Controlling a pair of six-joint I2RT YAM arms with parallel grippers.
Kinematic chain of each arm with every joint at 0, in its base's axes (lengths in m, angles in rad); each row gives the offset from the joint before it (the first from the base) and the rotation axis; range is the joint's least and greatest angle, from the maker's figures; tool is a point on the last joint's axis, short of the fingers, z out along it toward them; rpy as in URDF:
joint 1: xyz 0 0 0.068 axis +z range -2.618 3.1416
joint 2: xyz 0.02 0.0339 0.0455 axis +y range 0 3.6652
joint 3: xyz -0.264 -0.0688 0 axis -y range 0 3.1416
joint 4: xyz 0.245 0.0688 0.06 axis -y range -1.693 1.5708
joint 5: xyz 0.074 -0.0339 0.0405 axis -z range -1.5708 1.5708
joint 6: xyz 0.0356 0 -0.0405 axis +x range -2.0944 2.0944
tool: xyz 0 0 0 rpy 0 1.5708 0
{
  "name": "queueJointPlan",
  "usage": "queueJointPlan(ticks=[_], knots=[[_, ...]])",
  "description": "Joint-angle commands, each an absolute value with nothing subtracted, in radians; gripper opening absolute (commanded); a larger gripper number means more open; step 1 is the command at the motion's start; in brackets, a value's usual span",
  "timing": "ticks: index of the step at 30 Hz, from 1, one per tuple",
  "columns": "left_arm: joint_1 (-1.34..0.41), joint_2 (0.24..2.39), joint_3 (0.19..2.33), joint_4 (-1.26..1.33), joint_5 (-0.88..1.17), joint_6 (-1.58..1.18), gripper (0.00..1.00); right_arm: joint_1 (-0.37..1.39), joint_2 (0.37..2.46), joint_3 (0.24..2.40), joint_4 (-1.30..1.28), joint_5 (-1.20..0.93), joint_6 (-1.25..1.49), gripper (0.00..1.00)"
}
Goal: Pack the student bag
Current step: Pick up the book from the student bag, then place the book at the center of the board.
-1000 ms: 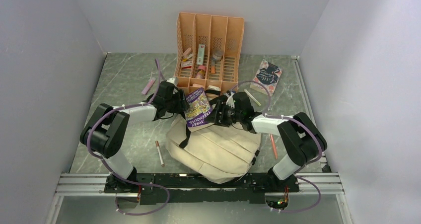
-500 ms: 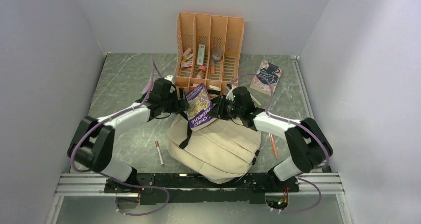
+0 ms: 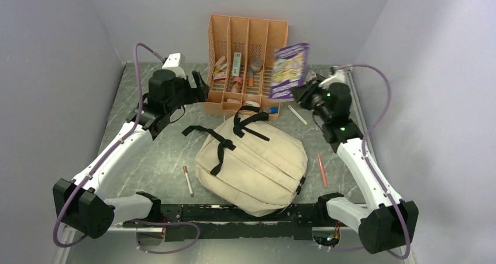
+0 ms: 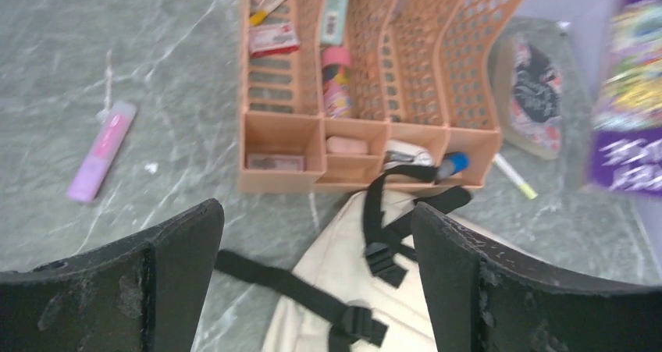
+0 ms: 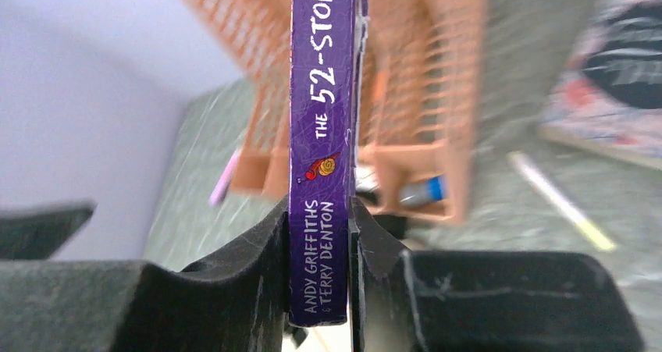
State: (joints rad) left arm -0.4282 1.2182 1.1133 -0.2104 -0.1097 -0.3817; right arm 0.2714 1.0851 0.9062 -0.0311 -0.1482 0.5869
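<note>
The student bag (image 3: 251, 164) lies flat mid-table, cream with black straps (image 3: 217, 144) spread across its top. In the left wrist view its top end (image 4: 333, 247) shows below the jaws. My left gripper (image 3: 199, 85) hovers open above the table to the bag's far left, with nothing between its fingers (image 4: 314, 210). My right gripper (image 3: 301, 91) is raised at the far right, shut on a purple book (image 3: 288, 71). That book stands upright in the air in front of the organiser. Its spine (image 5: 322, 172) is clamped between the pads of the right gripper (image 5: 320, 243).
An orange slotted organiser (image 3: 247, 59) with small stationery stands at the back centre. A dark patterned book (image 4: 535, 94) lies to its right. A pink highlighter (image 4: 101, 151), a pen (image 3: 188, 181), an orange pencil (image 3: 321, 169) and a yellow-tipped pen (image 3: 296, 114) lie on the table.
My right gripper closed on the purple book and carried it up and right, away from the bag's top. My left gripper opened and drew back to the far left.
</note>
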Motion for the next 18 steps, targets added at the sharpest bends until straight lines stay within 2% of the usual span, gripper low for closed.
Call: queueJointPlan(ticks=[1, 9, 18], knots=[[-0.382, 1.185, 1.041, -0.241, -0.132, -0.351, 0.94, 0.108, 1.044, 0.92, -0.043, -0.045, 0.642, 0.0], [-0.35, 1.168, 1.031, -0.222, -0.047, -0.346, 0.97, -0.018, 1.169, 0.936, 0.02, 0.079, 0.656, 0.0], [-0.313, 1.124, 0.989, -0.208, -0.07, -0.387, 0.97, -0.152, 1.479, 0.943, 0.353, -0.2, 0.75, 0.0]])
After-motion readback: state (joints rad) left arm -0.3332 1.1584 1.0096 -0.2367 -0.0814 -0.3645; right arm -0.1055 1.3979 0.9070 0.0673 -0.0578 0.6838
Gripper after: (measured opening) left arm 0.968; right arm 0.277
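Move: The right hand already holds the purple book, high over the table. The Little Women book, where it is heading, lies about 22 cm ahead, 16 cm to the right and 27 cm below. The orange rack's middle is some 20 cm to the left, 22 cm ahead and 20 cm down; the yellow marker about 11 cm ahead, 4 cm right and 27 cm down. From the idle left hand, the Little Women book lies roughly 20 cm ahead, 52 cm right and 27 cm down. Keeping its pinch on the purple book's spine end, the right hand swings quickly to its right, away from the orange rack, nearly level at first, then goes on right, forward and down towards the Little Women book, about 16 cm right, 8 cm forward and 10 cm down in all. On the way the wrist turns the book some 30 degrees clockwise and tips it down a little, while the empty left hand, fingers still wide open, draws about 4 cm left and 3 cm down, away from the rack. ##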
